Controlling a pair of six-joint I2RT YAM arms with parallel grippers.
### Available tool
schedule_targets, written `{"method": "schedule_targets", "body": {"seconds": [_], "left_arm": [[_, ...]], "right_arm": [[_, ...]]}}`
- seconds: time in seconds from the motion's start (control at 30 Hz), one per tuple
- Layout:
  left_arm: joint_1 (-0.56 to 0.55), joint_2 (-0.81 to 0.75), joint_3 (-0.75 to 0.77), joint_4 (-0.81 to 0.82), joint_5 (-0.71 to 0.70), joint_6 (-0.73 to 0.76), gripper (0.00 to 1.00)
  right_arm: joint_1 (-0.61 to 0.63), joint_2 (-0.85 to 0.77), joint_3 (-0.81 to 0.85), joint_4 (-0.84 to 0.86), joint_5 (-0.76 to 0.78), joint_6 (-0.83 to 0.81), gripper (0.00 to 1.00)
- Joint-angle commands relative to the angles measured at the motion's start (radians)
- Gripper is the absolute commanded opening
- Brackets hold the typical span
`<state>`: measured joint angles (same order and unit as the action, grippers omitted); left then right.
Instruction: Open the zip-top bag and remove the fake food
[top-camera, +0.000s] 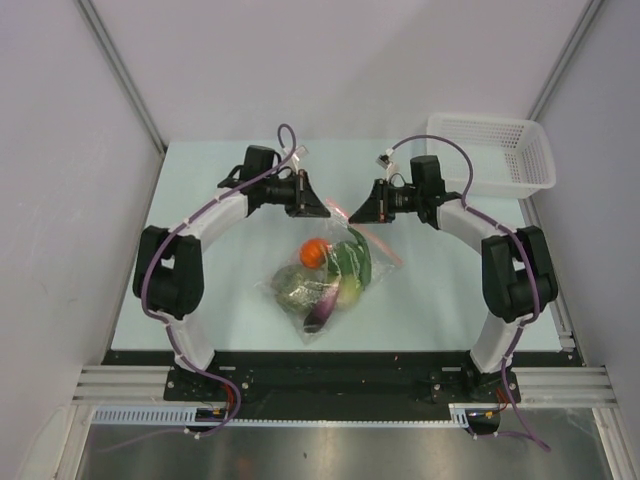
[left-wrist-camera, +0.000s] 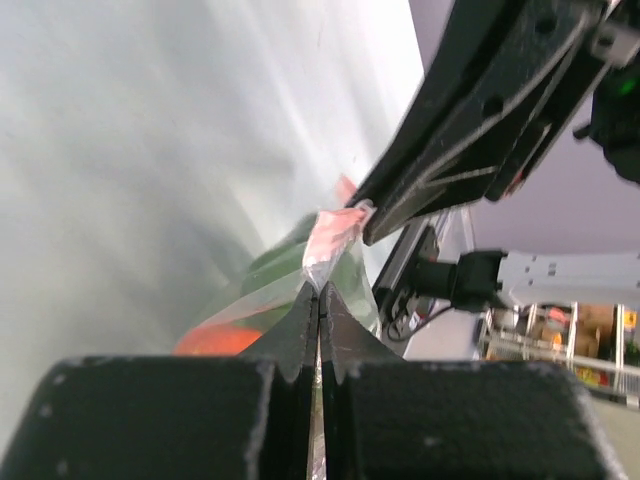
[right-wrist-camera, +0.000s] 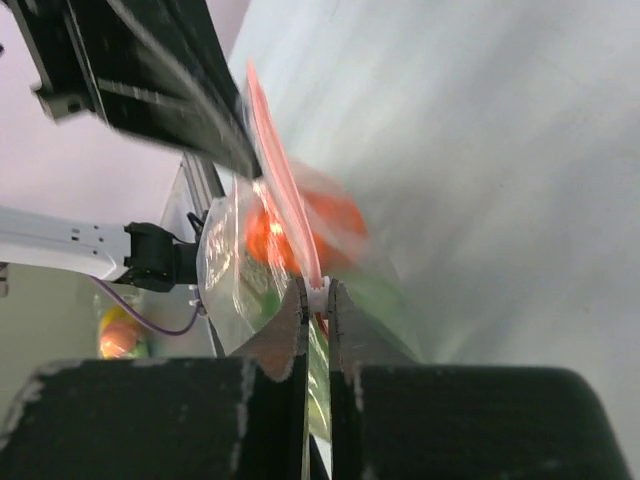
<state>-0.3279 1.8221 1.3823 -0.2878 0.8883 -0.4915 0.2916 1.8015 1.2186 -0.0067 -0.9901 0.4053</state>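
The zip-top bag (top-camera: 325, 285) lies mid-table, its pink zip strip (top-camera: 378, 243) at the far right end, which is lifted. Inside it is the fake food: an orange ball (top-camera: 314, 253), a dark green pepper (top-camera: 353, 262), a mottled green head (top-camera: 297, 288) and a purple eggplant (top-camera: 322, 308). My left gripper (left-wrist-camera: 320, 288) is shut on the clear plastic just below the zip strip (left-wrist-camera: 335, 228). From the other side, my right gripper (right-wrist-camera: 317, 288) is shut on a white piece of the zip strip (right-wrist-camera: 280, 190). The two grippers meet tip to tip above the bag's far end (top-camera: 343, 212).
A white mesh basket (top-camera: 495, 155) stands at the back right corner of the pale green table (top-camera: 200, 200). Grey walls close in on both sides and behind. Both arms arch inward over the table's middle.
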Motion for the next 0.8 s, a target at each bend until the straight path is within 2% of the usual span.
{"method": "schedule_targets", "body": {"seconds": [0.0, 0.27, 0.5, 0.57, 0.6, 0.67, 0.7, 0.77], "left_arm": [[0.102, -0.092, 0.008, 0.108, -0.068, -0.045, 0.00], [0.190, -0.102, 0.038, 0.059, -0.066, -0.012, 0.00], [0.193, -0.124, 0.018, 0.082, -0.045, -0.019, 0.00], [0.187, -0.133, 0.009, 0.102, -0.005, -0.024, 0.00], [0.185, -0.136, 0.009, 0.101, 0.017, -0.013, 0.00], [0.170, -0.148, 0.012, 0.078, 0.049, 0.028, 0.00], [0.164, -0.152, 0.014, 0.070, 0.093, 0.042, 0.00], [0.136, -0.158, 0.017, 0.040, 0.127, 0.094, 0.00]], "right_arm": [[-0.031, -0.109, -0.042, -0.186, 0.094, -0.115, 0.00], [-0.071, -0.255, -0.201, -0.292, 0.143, -0.169, 0.00], [-0.074, -0.436, -0.353, -0.369, 0.179, -0.172, 0.02], [-0.074, -0.467, -0.372, -0.380, 0.185, -0.163, 0.11], [-0.074, -0.478, -0.366, -0.394, 0.212, -0.160, 0.29], [-0.075, -0.491, -0.311, -0.417, 0.249, -0.158, 0.44], [-0.075, -0.490, -0.289, -0.432, 0.263, -0.158, 0.55], [-0.077, -0.466, -0.236, -0.434, 0.284, -0.139, 0.63]]}}
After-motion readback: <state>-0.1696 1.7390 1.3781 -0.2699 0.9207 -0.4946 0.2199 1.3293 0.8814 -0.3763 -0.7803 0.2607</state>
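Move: Both hands already pinch the top edge of the zip-top bag, the right about 5 cm to the left hand's right. From the right hand, the zip strip's free right end lies some 10 cm right, 8 cm back and 6 cm lower; the orange tomato about 8 cm left and 4 cm back, the green pepper 2 cm left and 6 cm back, both roughly 7 cm lower. From the left hand that strip end is about 15 cm right, 8 cm back and 6 cm lower. Back and to the right, the right hand pulls about 12 cm in the direction the zip strip runs, towards its free end, rolling a little, then opens past half and lets go of the bag. Meanwhile the left, still shut on its corner, draws this forward-left some 8 cm, turning counter-clockwise, then eases slightly back as it rises. ##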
